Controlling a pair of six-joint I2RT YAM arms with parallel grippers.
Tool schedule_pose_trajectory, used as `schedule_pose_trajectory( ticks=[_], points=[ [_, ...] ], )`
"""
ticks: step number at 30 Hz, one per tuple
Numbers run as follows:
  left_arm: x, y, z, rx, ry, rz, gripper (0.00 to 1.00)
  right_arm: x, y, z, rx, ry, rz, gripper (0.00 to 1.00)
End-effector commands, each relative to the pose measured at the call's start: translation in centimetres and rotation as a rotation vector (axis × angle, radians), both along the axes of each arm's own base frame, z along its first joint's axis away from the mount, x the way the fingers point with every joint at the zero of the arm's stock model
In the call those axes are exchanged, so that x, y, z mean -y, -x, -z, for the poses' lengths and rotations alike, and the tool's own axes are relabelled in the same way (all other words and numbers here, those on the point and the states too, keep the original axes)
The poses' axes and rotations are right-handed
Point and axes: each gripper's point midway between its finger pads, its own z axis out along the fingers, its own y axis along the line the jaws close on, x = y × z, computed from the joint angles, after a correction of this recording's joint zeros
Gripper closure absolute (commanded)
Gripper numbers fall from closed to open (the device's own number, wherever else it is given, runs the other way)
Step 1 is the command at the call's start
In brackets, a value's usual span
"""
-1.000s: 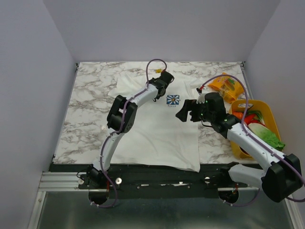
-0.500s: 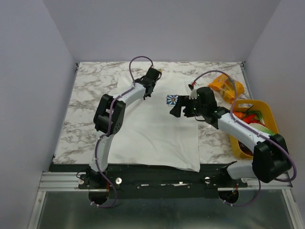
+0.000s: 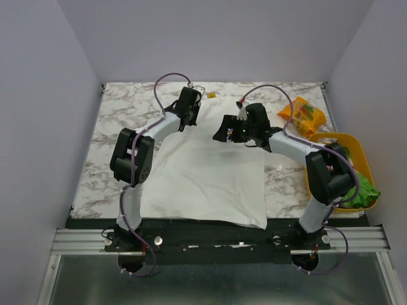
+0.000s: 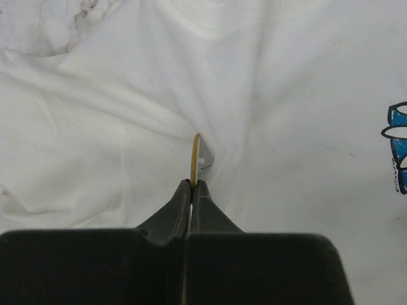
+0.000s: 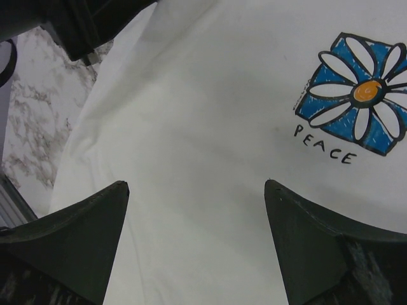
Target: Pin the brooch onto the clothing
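Observation:
The clothing, a white T-shirt, lies flat on the marble table. My left gripper is shut on the brooch, a thin gold disc seen edge-on that sticks out of the fingertips. The disc touches a fold of the T-shirt below the collar, left of the flower emblem. My right gripper hovers open over the chest and hides the emblem from above. In the right wrist view, the right gripper has only bare cloth between its fingers, and the emblem lies ahead to the right.
An orange snack packet lies at the back right. A yellow basket with vegetables stands at the right edge. A small yellow bit lies by the collar at the back. The marble table shows left of the shirt.
The right arm swung left and toward the back. The left gripper turned in place at the shirt's upper left. The right gripper came over the emblem and covers it.

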Motion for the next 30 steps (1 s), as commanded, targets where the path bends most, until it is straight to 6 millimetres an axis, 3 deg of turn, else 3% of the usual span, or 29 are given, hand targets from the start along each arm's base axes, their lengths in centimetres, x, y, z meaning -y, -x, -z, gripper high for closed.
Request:
schedule_pose_trajectory(
  ticks=[1, 7, 14, 22, 28, 30],
  points=[
    [0.8, -0.9, -4.6, 0.095, 0.172, 0.034, 1.00, -1.6, -2.3, -1.5, 0.033, -0.067, -0.019, 0.05],
    [0.6, -0.7, -5.5, 0.115, 0.245, 0.052, 1.00, -3.2, -4.1, -1.4, 0.027, -0.097, -0.042, 0.08],
    [0.4, -0.6, -6.3, 0.132, 0.328, 0.075, 1.00, -4.8, -5.8, -1.1, 0.027, -0.131, -0.078, 0.23],
    [0.8, -0.1, -6.8, 0.130, 0.373, 0.118, 1.00, -5.7, -7.5, -0.5, 0.028, -0.138, -0.081, 0.31],
    [0.7, 0.6, -8.1, 0.177, 0.406, 0.147, 1.00, -6.2, -9.0, -0.7, 0.038, -0.148, -0.067, 0.56],
    [0.8, 0.8, -8.4, 0.198, 0.420, 0.160, 1.00, -6.6, -9.3, 0.1, 0.019, -0.152, -0.072, 0.59]
  ],
)
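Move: The left fingers already hold the brooch, its pin at the shirt cloth, which lies only about 1 cm ahead of, 1 cm right of and 2 cm below the hand point. From the left hand the flower print is some 14 cm right, 4 cm back and 6 cm down. From the open right hand the brooch is about 9 cm ahead, 11 cm left and 3 cm lower, the flower print about 6 cm ahead, 5 cm right and 8 cm down. The right hand sweeps forward and to its left, some 10 cm at nearly level height, past the flower print towards the brooch and the cloth at its pin, its fingers closing from wide open to a bit under half, with no touch visible yet. Meanwhile the left hand keeps its pinch on the brooch and lifts it about 4 cm with the cloth still caught on the pin, rolling some 20 degrees so that its left side dips. ##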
